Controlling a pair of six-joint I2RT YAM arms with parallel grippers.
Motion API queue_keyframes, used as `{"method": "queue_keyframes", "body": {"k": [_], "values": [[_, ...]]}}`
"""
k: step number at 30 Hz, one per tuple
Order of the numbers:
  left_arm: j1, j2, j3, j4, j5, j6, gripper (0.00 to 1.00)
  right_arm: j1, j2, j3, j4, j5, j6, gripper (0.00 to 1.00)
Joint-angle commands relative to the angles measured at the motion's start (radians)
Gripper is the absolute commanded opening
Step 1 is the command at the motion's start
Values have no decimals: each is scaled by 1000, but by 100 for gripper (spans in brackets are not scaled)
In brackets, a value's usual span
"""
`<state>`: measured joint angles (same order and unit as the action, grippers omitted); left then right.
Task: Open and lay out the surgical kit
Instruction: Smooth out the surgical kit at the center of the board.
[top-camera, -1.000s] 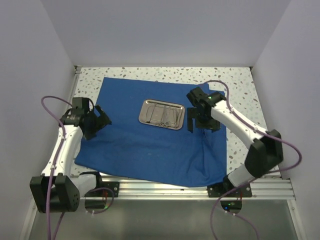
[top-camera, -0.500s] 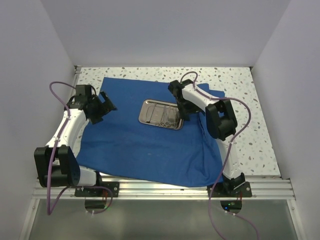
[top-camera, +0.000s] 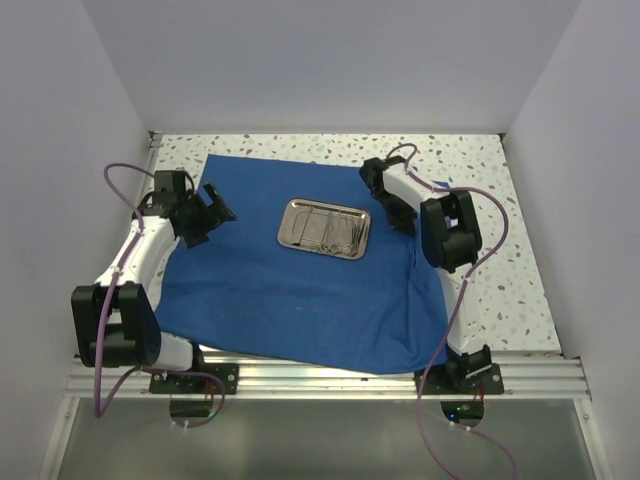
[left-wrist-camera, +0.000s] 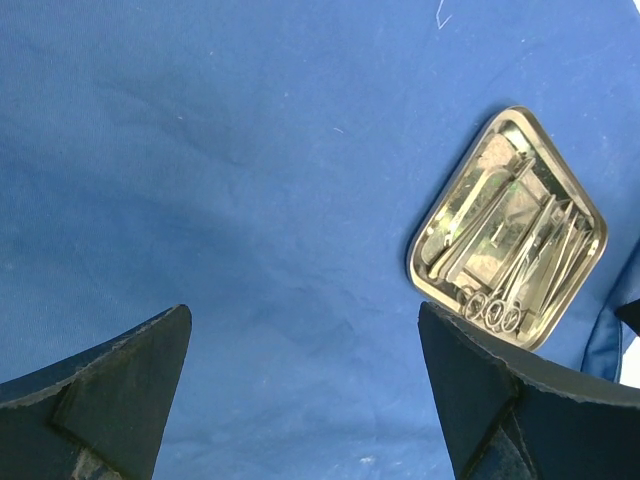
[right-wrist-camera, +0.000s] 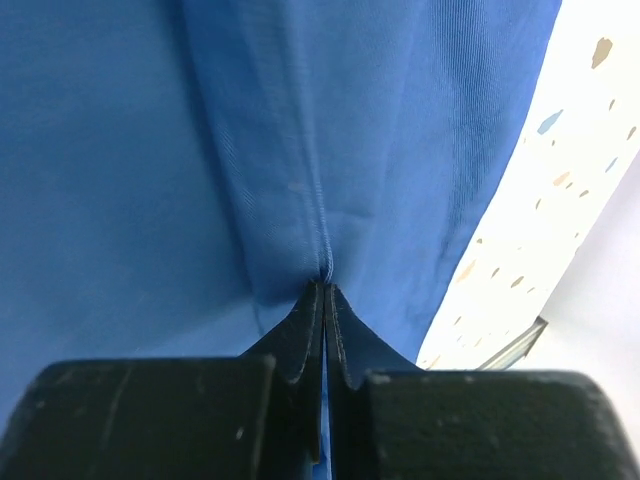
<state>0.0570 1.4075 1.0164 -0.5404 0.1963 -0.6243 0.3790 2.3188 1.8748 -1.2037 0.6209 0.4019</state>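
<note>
The royal-blue cloth wrap (top-camera: 290, 290) lies spread over the table, and the steel tray (top-camera: 323, 228) sits on its middle. Slim silver instruments (left-wrist-camera: 520, 270) lie inside the tray (left-wrist-camera: 507, 230). My left gripper (top-camera: 215, 213) hovers over the cloth's left part. It is open (left-wrist-camera: 305, 310), with only blue cloth (left-wrist-camera: 250, 180) showing between its fingers. My right gripper (top-camera: 403, 222) is just right of the tray, at the cloth's right side. It is shut (right-wrist-camera: 325, 285) on a pinched ridge of the cloth (right-wrist-camera: 200, 150).
Speckled white tabletop (top-camera: 480, 200) shows around the cloth, and close beside the right gripper (right-wrist-camera: 560, 200). Plain walls enclose the table on three sides. The cloth's near right corner (top-camera: 425, 350) hangs toward the aluminium rail (top-camera: 330, 378) at the front.
The right gripper moved from the tray's right edge out to the cloth beside it and closed on a fold. The left gripper stayed open and shifted only slightly.
</note>
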Motion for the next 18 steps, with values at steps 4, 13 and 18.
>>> {"method": "queue_keyframes", "body": {"k": [4,13,18], "values": [[7,22,13,49,17,28,100,-116,-77,-120,19,53,21,0],[-5,64,16,88,34,14,100,-376,-254,-240,35,53,89,23],[-16,122,63,94,31,15,100,-411,-237,-171,-25,11,110,98]]}}
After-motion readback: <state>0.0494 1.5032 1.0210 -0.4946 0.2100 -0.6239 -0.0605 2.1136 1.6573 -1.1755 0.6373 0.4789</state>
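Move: The right gripper already pinches the blue kit's folded flap, low over the cloth. The kit's right edge is about 11 cm to its right and 2 cm back; the bare board beyond that edge centres some 24 cm to its right, also 2 cm back. The instrument tray lies roughly 26 cm to its left, level with it. From the open left gripper, the kit's right edge is about 69 cm to the right, 2 cm back and 10 cm below. Sweep the right gripper fast to the right, about 17 cm, easing back some 5 cm towards the base, and drag the pinched flap out over the kit's right edge. Turn the wrist about 30 degrees clockwise on the way; near the end, open the fingers wide to let the cloth go while rising slightly. Let the open left gripper sink a couple of centimetres. ##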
